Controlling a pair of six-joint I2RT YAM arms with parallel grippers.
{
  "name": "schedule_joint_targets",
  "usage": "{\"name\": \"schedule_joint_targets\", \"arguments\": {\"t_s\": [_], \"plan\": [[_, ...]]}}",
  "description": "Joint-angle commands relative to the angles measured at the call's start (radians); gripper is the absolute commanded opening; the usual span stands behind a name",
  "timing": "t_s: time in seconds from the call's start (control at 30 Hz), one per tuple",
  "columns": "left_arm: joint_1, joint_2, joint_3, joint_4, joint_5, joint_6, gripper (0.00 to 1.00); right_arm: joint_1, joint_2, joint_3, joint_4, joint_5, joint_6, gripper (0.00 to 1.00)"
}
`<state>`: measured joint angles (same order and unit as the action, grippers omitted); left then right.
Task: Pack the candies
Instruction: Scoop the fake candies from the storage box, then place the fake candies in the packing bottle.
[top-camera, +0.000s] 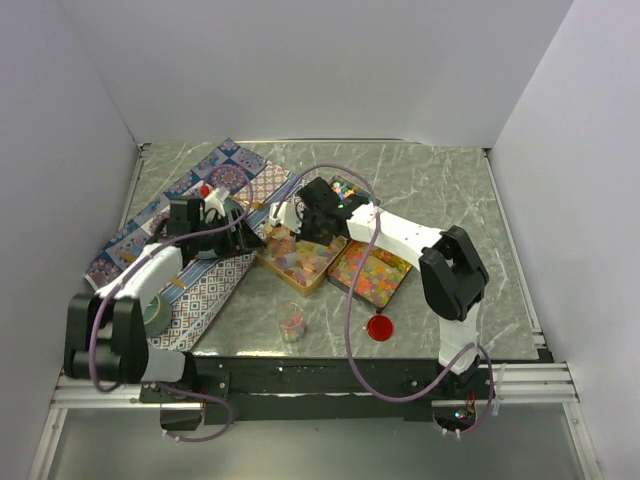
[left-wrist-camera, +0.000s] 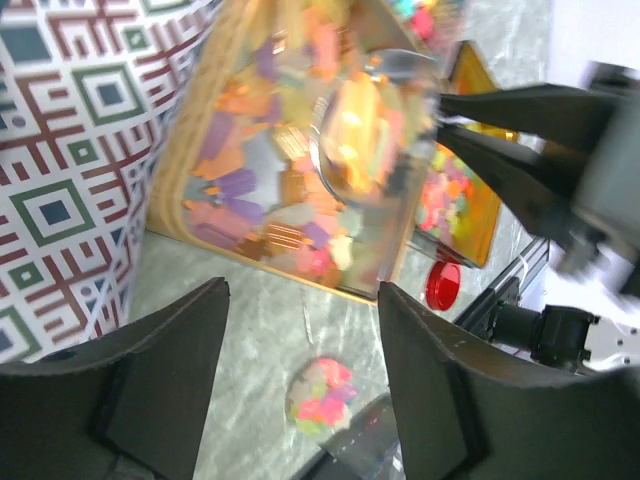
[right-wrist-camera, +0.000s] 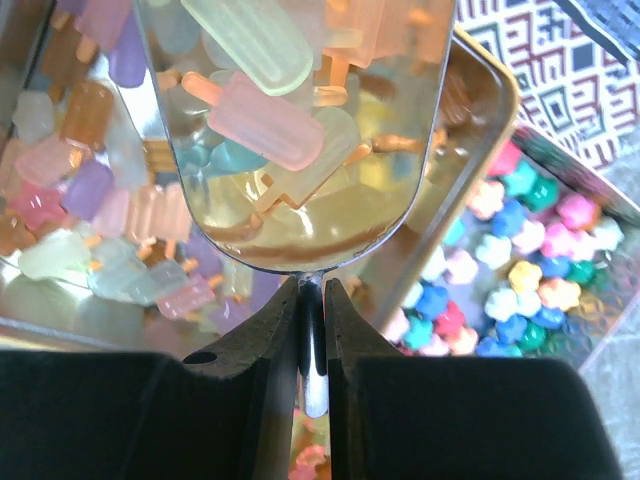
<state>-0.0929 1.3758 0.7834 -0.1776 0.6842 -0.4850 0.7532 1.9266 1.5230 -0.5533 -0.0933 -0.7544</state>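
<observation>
My right gripper is shut on the thin handle of a metal spoon. The spoon's bowl carries pastel popsicle-shaped candies above a gold tin filled with the same kind. A second tin at the right holds flower-shaped candies in blue, pink and white. My left gripper is open and empty, hovering over the marble. Below its jaws stands a small clear jar of bright candies, also in the top view.
A red round lid lies on the marble near the front. A third tin of orange-yellow candies sits right of the first. A patterned cloth covers the left side, with a grey-green bowl on it.
</observation>
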Motion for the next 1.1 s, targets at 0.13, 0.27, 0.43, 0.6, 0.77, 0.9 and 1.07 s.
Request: {"name": "schedule_joint_targets", "arguments": {"t_s": [0.13,0.27,0.43,0.6,0.77,0.9,1.07], "plan": [[0.013,-0.216,0.112,-0.241,-0.035,0.154,0.73,-0.031,-0.179,-0.078,0.016,-0.013,-0.066,0.0],[0.036,-0.285,0.152,-0.234,-0.164,0.181,0.83,-0.035,-0.274,-0.122,-0.055,-0.02,-0.121,0.0],[0.135,-0.307,0.137,-0.194,-0.244,0.166,0.91,-0.02,-0.38,-0.155,-0.184,-0.005,-0.192,0.0],[0.217,-0.348,0.05,-0.119,-0.253,0.091,0.9,0.027,-0.48,-0.201,-0.284,0.062,-0.307,0.0],[0.265,-0.415,-0.021,-0.065,-0.245,0.068,0.9,0.09,-0.532,-0.228,-0.387,0.113,-0.374,0.0],[0.309,-0.452,-0.041,-0.059,-0.247,0.068,0.9,0.138,-0.56,-0.257,-0.428,0.156,-0.407,0.0],[0.321,-0.524,-0.113,-0.02,-0.21,0.025,0.9,0.192,-0.534,-0.248,-0.491,0.239,-0.413,0.0]]}}
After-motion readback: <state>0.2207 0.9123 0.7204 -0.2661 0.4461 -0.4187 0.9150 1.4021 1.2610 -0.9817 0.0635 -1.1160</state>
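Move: Behind the right hand, which holds the loaded scoop, the clear storage box stands roughly 21 cm back, 6 cm to the left and some 7 cm lower. The popsicle tin lies about 6 cm back and 4 cm left of that hand, the gummy tin about 9 cm back and 10 cm right, and the red lid some 22 cm back and 14 cm right. From the empty left hand the storage box is about 16 cm back, 9 cm right and lower. Carrying the heaped scoop off the popsicle tin towards the clear storage box, the right hand first slides right, then swings back about 13 cm while rising some 7 and turning roughly 25 degrees counter-clockwise, its grip on the handle kept. The left hand rises clear of the popsicle tin's left side, then sweeps some 13 cm left towards the plate, opening its fingers wider. ##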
